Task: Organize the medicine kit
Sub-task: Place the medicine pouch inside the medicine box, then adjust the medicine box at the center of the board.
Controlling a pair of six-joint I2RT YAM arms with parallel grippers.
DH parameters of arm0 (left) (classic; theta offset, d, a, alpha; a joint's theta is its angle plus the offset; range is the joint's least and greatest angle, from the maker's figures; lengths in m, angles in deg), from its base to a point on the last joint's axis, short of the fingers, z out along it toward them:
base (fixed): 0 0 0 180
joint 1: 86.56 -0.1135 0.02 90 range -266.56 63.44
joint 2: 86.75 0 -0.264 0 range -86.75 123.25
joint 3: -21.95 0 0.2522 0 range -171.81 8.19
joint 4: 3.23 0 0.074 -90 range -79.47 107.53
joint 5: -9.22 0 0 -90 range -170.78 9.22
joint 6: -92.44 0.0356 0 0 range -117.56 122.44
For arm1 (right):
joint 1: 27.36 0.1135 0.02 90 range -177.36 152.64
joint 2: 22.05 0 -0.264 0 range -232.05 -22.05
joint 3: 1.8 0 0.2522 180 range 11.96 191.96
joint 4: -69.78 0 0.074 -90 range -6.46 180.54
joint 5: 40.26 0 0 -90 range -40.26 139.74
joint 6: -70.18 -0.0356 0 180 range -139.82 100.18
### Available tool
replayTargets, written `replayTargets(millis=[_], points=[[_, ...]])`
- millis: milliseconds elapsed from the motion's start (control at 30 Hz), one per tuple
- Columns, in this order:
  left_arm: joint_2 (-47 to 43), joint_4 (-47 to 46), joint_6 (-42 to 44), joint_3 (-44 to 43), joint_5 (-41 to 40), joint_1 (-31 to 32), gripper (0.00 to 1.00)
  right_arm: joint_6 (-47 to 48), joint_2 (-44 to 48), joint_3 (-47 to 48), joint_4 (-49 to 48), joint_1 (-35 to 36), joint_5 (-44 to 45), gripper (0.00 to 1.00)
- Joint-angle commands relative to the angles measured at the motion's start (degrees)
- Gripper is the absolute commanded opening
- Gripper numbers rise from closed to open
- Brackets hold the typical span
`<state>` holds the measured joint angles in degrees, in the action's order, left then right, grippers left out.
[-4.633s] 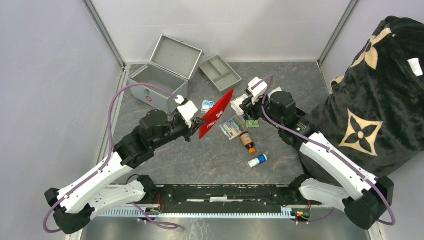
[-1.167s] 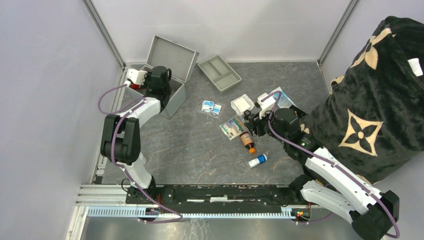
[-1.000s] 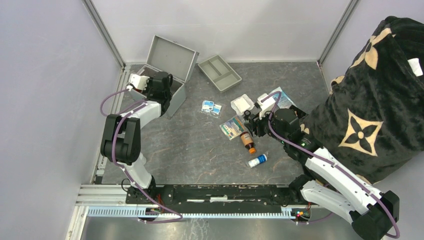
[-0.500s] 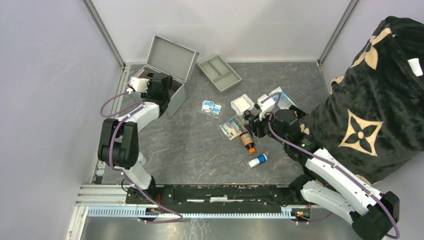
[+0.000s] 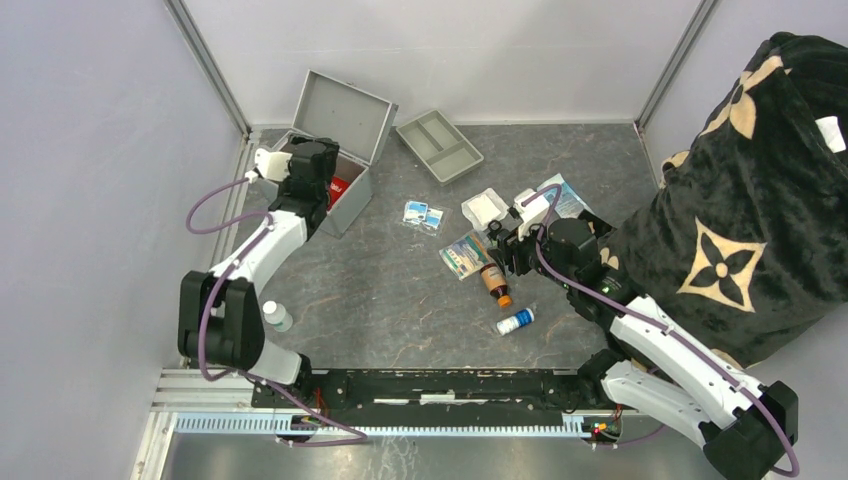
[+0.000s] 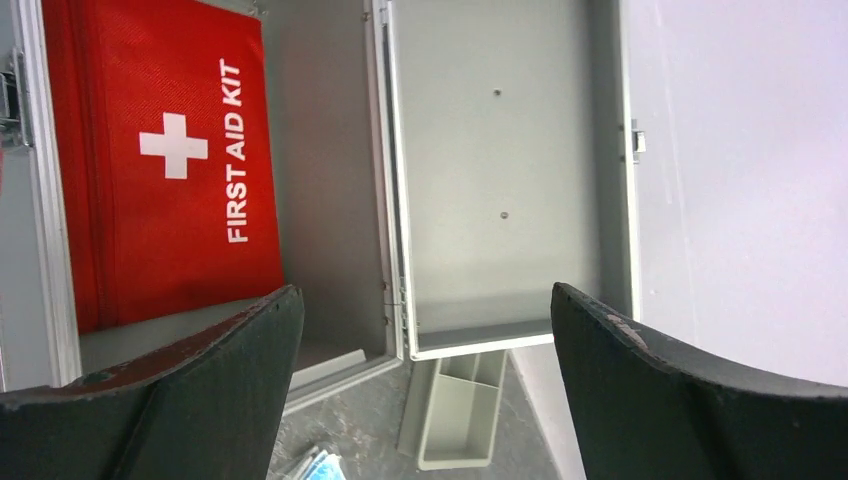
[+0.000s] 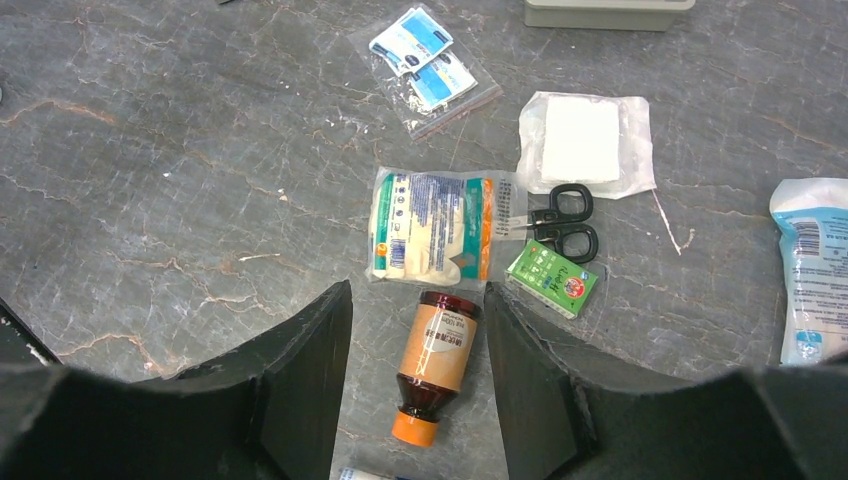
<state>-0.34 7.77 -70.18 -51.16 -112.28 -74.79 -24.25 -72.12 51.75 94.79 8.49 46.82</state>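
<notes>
The medicine kit (image 5: 352, 118) is a silver-grey metal case at the back left, lid swung open (image 6: 500, 170). A red first aid pouch (image 6: 160, 160) lies inside its body, showing red in the top view (image 5: 338, 190). My left gripper (image 5: 316, 168) hovers over the case, wide open and empty (image 6: 425, 300). My right gripper (image 7: 415, 300) is open above a brown bottle with an orange cap (image 7: 438, 365) lying on the table (image 5: 494, 282). The bottle shows in the gap between the fingers, untouched.
A grey divided tray (image 5: 438, 146) lies right of the case. A sachet bag (image 7: 425, 62), gauze pad (image 7: 585, 140), bandage packet (image 7: 430, 238), scissors (image 7: 565, 225), green box (image 7: 552, 278) and blue-white tube (image 5: 516, 321) lie mid-table. A small white bottle (image 5: 276, 316) is near left. A black patterned bag (image 5: 750, 200) fills the right.
My left gripper opened over the case and the red pouch now lies inside, free of the fingers. The left arm's elbow swung toward the near edge. The right gripper moved lower.
</notes>
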Motion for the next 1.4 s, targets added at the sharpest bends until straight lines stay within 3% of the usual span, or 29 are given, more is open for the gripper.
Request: replayTargets(millis=[0, 200, 400, 600, 867, 1033, 1367], points=[[-5.4, 4.8, 0.8, -1.6, -0.5, 0.1, 0.99, -1.2, -0.7, -0.2, -3.0, -0.1, -1.0, 0.58], [-5.0, 4.8, 13.4, -4.6, 4.5, 0.0, 0.99, -1.2, -1.1, 0.2, -3.1, -0.2, -1.1, 0.58], [3.4, 8.8, 40.6, -15.6, 21.9, -0.1, 0.96, -0.9, -0.7, 0.2, -2.6, -0.1, -0.3, 0.58], [13.3, 25.3, 61.0, -27.6, 34.6, -0.2, 0.85, 0.0, -0.7, 0.6, -1.5, -0.2, -0.4, 0.58], [11.6, 31.1, 69.1, -23.1, 35.5, -0.2, 0.84, 0.8, -1.2, 0.9, -1.2, -0.1, -0.1, 0.58], [15.2, 36.3, 73.6, -25.0, 34.5, -0.2, 0.84, 0.6, -1.3, 0.8, -1.6, -0.2, -0.7, 0.58], [18.2, 38.6, 73.7, -26.9, 31.7, -0.2, 0.61, 0.4, -0.7, 0.3, -1.6, -0.1, -0.6, 0.59]])
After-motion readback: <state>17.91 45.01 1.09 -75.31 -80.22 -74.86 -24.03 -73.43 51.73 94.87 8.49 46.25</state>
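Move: The medicine pouch already lies in the medicine box, about 16 cm below the left hand, roughly 1 cm back and 2 cm to its left. The middle of the box's right wall rim is about 4 cm back, 6 cm right and 11 cm down. The open lid stands some 8 cm ahead, 7 cm right and 4 cm lower; the blue packets lie 24 cm right, 6 cm back and 20 cm down. From the right hand, the rim is about 18 cm ahead, 32 cm left and 11 cm down. The empty left hand first lifts about 4 cm, then swings forward and some 7 cm right while twisting clockwise, its fingers tipping from shallow to steeply down. It then sinks about 14 cm from that height and draws back onto the box's right wall, the wide fingers closing by roughly a third, one on the inner and one on the outer side of the rim; contact can't be seen. ##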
